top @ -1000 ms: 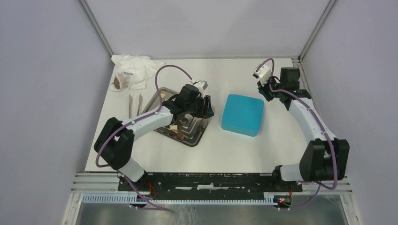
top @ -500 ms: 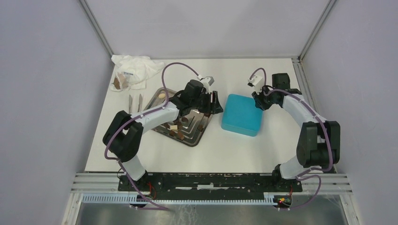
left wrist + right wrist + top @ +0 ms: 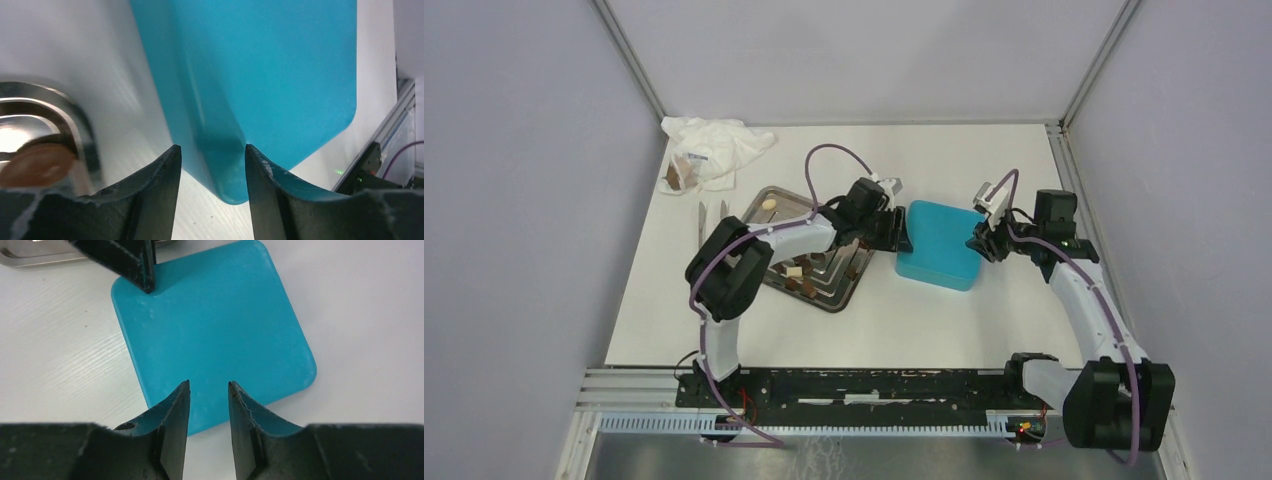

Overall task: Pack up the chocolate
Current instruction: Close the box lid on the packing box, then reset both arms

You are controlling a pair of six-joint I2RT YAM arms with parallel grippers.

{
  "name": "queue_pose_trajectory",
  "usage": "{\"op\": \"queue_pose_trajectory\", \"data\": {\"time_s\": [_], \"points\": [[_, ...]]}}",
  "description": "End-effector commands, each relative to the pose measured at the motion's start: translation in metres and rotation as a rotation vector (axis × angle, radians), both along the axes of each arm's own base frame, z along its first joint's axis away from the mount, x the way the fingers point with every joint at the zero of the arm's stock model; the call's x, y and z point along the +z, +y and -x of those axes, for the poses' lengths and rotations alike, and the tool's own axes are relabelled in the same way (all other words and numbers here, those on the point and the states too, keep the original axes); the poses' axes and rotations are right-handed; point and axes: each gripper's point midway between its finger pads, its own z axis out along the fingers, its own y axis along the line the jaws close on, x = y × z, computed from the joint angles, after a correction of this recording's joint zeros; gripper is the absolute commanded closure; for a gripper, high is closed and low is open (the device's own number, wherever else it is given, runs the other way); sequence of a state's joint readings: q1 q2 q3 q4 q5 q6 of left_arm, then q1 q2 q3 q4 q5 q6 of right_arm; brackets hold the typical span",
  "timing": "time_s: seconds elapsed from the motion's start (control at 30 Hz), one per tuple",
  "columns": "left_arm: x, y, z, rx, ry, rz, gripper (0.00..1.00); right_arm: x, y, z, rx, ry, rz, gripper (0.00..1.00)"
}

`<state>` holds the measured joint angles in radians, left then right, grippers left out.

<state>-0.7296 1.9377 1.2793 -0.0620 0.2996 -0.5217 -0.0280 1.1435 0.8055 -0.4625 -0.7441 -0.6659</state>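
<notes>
Small brown and cream chocolate pieces [image 3: 796, 271] lie in the steel tray [image 3: 836, 301] left of centre. A brown disc of chocolate [image 3: 37, 163] shows at the tray's rim [image 3: 75, 117] in the left wrist view. The closed teal box [image 3: 939, 245] stands to the right of the tray. My left gripper [image 3: 902, 232] is open at the box's left side, with a corner of the box [image 3: 225, 165] between its jaws [image 3: 210, 150]. My right gripper [image 3: 980, 243] hangs open over the lid's right edge [image 3: 215, 330], with nothing held [image 3: 209, 385].
A crumpled white plastic bag [image 3: 716, 148] with a brown lump lies at the back left. Metal tweezers [image 3: 711, 222] rest left of the tray. The left gripper's finger [image 3: 131, 260] shows at the top of the right wrist view. Grey walls enclose the table.
The left gripper moved right from over the tray to the box's left side. The right arm swung in from the back right to the box's right edge, and its jaws opened.
</notes>
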Motion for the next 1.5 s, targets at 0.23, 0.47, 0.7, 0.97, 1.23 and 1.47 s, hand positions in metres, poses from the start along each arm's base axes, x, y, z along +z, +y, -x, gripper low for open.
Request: {"op": "queue_pose_trajectory", "data": {"time_s": [0.23, 0.47, 0.7, 0.97, 1.23, 1.47], "points": [[0.058, -0.118, 0.101, -0.259, 0.023, 0.279, 0.39, 0.038, -0.030, 0.000, -0.117, -0.161, -0.035, 0.60], [0.119, -0.059, 0.076, -0.038, -0.236, 0.236, 0.39, 0.065, -0.059, -0.003, -0.211, -0.250, 0.022, 0.45], [0.217, 0.051, 0.061, 0.196, -0.559, 0.160, 0.00, 0.140, -0.076, -0.010, -0.384, -0.433, -0.016, 0.02], [0.283, 0.122, 0.080, 0.243, -0.626, 0.105, 0.00, 0.244, -0.055, 0.010, -0.398, -0.501, -0.211, 0.02], [0.324, 0.173, 0.107, 0.352, -0.677, 0.197, 0.00, 0.282, -0.048, 0.025, -0.494, -0.433, -0.415, 0.02], [0.337, 0.186, 0.123, 0.342, -0.696, 0.259, 0.00, 0.286, -0.043, 0.029, -0.469, -0.423, -0.439, 0.02]]}}
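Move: The packing box with its lid on has its middle about 8 cm to the left hand's right, 2 cm ahead and 3 cm lower, so the left fingertips are by its near-left corner. The chocolate tray lies some 18 cm to that hand's left, about level with it and 6 cm lower. From the right hand, the box's middle is roughly 8 cm left, 1 cm ahead and 10 cm below. The closed packing box is pushed by the left fingertips at its near-left corner, low and quickly about 11 cm back and 10 cm right. The left hand then rises some 30 cm, swings back left over the tray, tips its fingers up and opens wide. The right hand backs off to the right and climbs about 27 cm clear of the lid, opening wide too. ##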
